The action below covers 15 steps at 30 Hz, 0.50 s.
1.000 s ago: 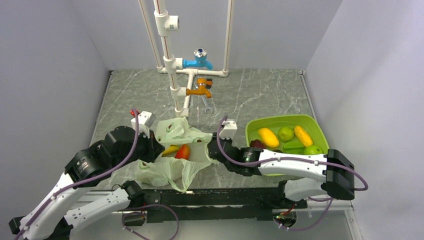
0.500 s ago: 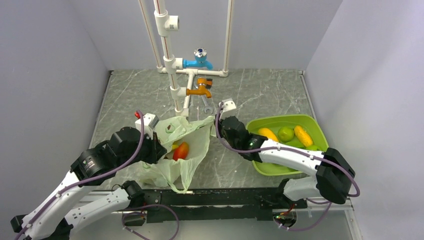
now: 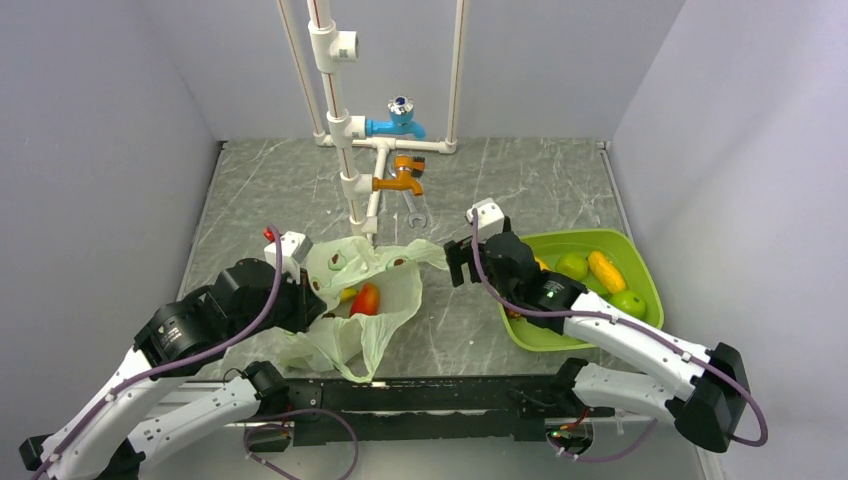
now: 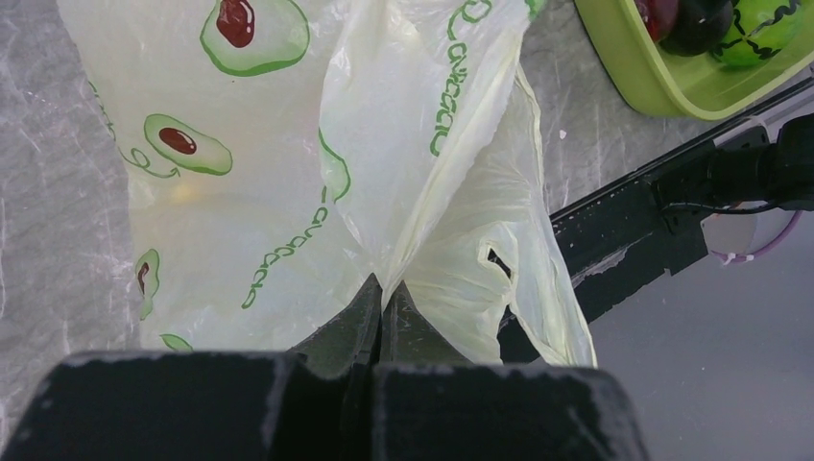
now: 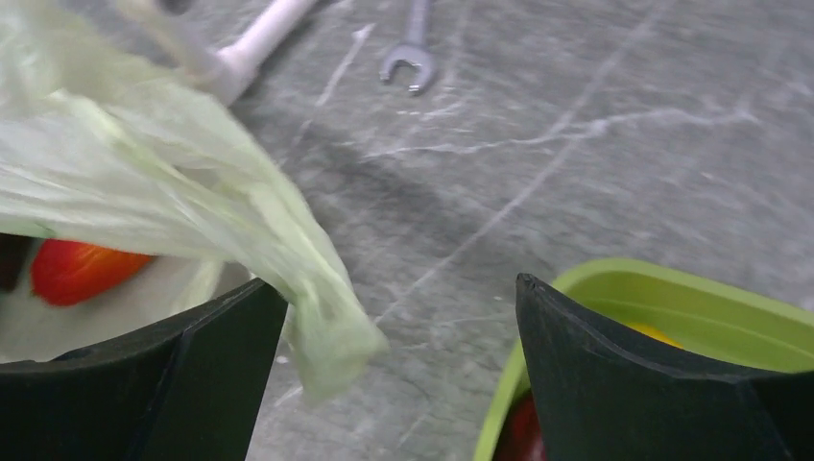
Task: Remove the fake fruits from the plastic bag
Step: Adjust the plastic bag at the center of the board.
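The pale green plastic bag (image 3: 385,290) with avocado prints lies at the left centre, its mouth facing right. A red fruit (image 3: 366,299) and a yellow fruit (image 3: 347,294) show inside it. My left gripper (image 3: 314,299) is shut on a fold of the bag (image 4: 422,163), with the jaws pressed together (image 4: 384,288). My right gripper (image 3: 456,266) is open and empty between the bag and the tray. In the right wrist view a loose flap of the bag (image 5: 288,240) hangs beside the left finger of my right gripper (image 5: 398,281). The red fruit (image 5: 82,269) shows under the flap.
The lime-green tray (image 3: 545,335) at the right holds several fruits, among them a yellow one (image 3: 605,270) and a green one (image 3: 572,265). A wrench (image 3: 415,213) and white pipes with taps (image 3: 400,150) stand behind the bag. The table's front rail (image 4: 634,221) is near.
My right gripper pulled the bag's edge up and back, then let it go, and now sits open further right by the tray. The bag's flap has dropped. The left gripper still holds its fold.
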### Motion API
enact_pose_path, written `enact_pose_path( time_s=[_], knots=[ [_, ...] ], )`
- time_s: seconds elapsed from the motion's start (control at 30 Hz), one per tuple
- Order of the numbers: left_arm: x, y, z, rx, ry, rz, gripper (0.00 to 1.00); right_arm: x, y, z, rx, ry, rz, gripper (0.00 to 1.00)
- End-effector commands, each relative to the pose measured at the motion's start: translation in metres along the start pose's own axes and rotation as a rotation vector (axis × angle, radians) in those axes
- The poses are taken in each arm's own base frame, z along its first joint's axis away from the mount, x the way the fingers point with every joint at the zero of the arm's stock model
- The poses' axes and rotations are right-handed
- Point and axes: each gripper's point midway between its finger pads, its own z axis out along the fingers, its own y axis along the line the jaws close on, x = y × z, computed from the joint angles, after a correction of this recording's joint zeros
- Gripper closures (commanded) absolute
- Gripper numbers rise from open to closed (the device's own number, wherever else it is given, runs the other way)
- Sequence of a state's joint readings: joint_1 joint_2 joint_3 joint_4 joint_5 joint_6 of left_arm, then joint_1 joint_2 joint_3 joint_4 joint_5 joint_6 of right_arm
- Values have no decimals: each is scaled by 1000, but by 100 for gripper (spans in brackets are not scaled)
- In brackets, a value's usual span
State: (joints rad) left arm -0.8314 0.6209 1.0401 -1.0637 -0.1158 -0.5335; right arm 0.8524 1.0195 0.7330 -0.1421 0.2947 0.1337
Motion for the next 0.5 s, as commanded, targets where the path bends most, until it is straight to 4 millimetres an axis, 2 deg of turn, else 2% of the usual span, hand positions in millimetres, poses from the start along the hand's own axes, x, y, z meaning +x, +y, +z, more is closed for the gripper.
enact_pose_path(
  time_s=[0.0,0.03,0.17,0.23,0.27,0.33,0.4,0.43,0.47],
  knots=[
    [-9,2,-6,-12,-34,16,100,-6,-47,-14,278,33,25,15],
    [-9,2,-6,-9,-33,15,100,-5,-43,-13,253,31,32,19],
    [-7,-1,-6,6,-28,9,100,-14,-4,-4,32,-38,68,29],
    [-6,-1,-7,8,-27,3,100,-17,6,1,-19,-74,99,34],
    [-6,-2,-8,13,-28,-1,100,-17,8,3,-25,-95,112,40],
    [-5,-3,-7,22,-26,-4,100,-20,6,10,-3,-132,136,61],
    [-4,-2,-7,17,-19,-7,100,-21,-7,18,83,-140,147,89],
    [-3,0,-8,5,-14,-9,100,-26,-30,19,226,-157,171,99],
    [-2,3,-8,-12,-12,-13,100,-28,-51,18,363,-163,199,100]
  ],
)
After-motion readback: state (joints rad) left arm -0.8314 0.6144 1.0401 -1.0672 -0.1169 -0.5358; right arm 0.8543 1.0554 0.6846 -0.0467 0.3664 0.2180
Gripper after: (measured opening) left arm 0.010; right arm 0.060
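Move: Just left of the right hand, only some 2 cm away and about 1 cm lower, the bag's loose handle end hangs between the wide-open fingers. From this hand, the red-orange fruit in the bag lies roughly 20 cm left, 8 cm back; the wrench is about 14 cm ahead, 9 cm left; the green basket is some 26 cm right, 7 cm back; all about 15 cm below. From the left hand, the handle end is about 13 cm ahead, 24 cm right and 6 cm lower. Closing from wide open to shut, the right fingers pinch the loose end of the bag's handle. Meanwhile the right hand swings about 2 cm right, turning some 8 degrees clockwise, then comes back left and dips, finishing about 1 cm forward and 1.5 cm lower than it began. The left hand stays still and keeps its pinch on the bag's other side. ##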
